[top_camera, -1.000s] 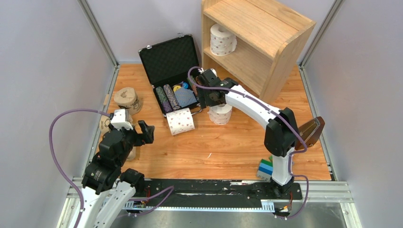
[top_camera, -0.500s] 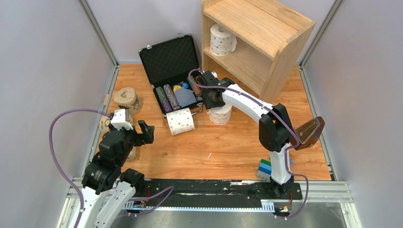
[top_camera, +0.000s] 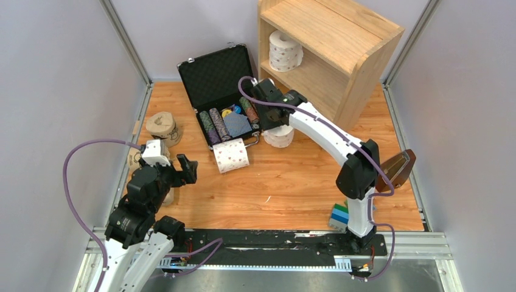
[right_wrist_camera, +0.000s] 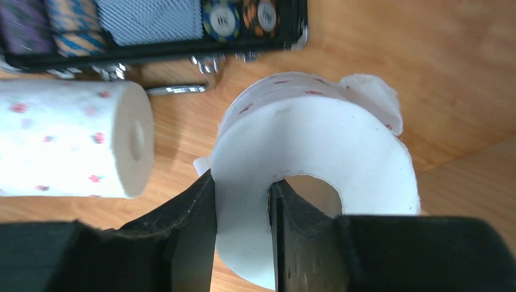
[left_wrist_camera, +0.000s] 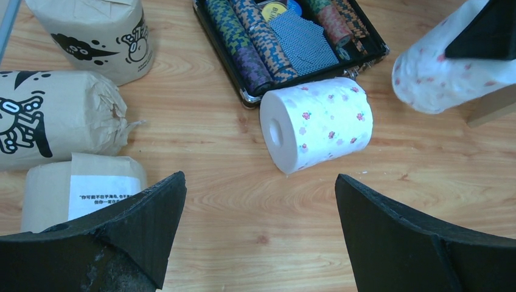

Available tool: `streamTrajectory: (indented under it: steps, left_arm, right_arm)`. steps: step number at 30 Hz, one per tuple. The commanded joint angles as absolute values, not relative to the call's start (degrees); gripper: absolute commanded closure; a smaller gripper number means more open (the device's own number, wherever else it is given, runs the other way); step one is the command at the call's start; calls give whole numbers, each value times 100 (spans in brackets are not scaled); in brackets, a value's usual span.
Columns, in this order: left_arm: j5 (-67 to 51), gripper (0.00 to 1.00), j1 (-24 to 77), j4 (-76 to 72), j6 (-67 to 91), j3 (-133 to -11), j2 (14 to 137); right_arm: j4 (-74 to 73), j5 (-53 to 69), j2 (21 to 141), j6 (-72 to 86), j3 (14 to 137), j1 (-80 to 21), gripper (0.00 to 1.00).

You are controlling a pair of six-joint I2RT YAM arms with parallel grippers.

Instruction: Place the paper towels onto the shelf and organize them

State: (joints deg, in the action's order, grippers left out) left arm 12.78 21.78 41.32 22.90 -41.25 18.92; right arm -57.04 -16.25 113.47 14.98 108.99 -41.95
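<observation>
My right gripper (right_wrist_camera: 242,182) is shut on a white dotted paper towel roll (right_wrist_camera: 316,158), one finger inside its core and the other outside its wall. In the top view this roll (top_camera: 279,136) hangs by the case, in front of the light-wood shelf (top_camera: 328,36), whose inner board holds another white roll (top_camera: 285,50). A third white roll (left_wrist_camera: 319,121) lies on its side on the floor. Tan-wrapped rolls (left_wrist_camera: 97,33) (left_wrist_camera: 55,118) (left_wrist_camera: 79,191) lie at the left. My left gripper (left_wrist_camera: 260,201) hangs open over bare floor, holding nothing.
An open black case (top_camera: 219,79) of striped poker chips stands behind the lying roll. Green and blue blocks (top_camera: 339,214) sit by the right arm's base, with a brown-framed object (top_camera: 395,169) at the right. Grey walls enclose the wooden floor.
My right gripper's jaws have closed on the white roll's wall and lifted it a little. The left arm has stayed still.
</observation>
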Motion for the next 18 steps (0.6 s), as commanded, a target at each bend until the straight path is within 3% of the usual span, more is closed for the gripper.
streamTrajectory:
  steps: [1,9,18]
  left_arm:
    - [1336,0,2197,3964,2348,-4094,2005]
    - [1350,0,2197,3976,2347,-4104,2048]
    - [1386,0,2197,3995,2355,-4106,2037]
  right_arm:
    - [-5795,-2070,10619,934,12009,-4253,78]
    - [-5729,-2788,10720,71,13409,-4247,75]
    - [-4810,-3352,10974,-779,13629,-3751,75]
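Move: Ahead and to the right of the right hand, which already holds a paper towel roll by its wall, is the free stretch of shelf board: some 13 cm forward, 8 cm right, 6 cm higher. The roll already shelved stands about 20 cm ahead, 2 cm right and 11 cm up. Low down, the lying roll is 12 cm left and 4 cm back, the chip case 10 cm left and 8 cm ahead. From the left hand the free board is roughly 31 cm forward, 35 cm right, about level. Lifting the held roll steeply by about 20 cm, the right hand climbs towards the board's height, and as the rise eases off it carries on some 5 cm forward and 3 cm to the right, towards the open front of the shelf. The wrist tips the fingers up some 30 degrees on the way; they keep their pinch on the roll's wall, one finger in the core. ##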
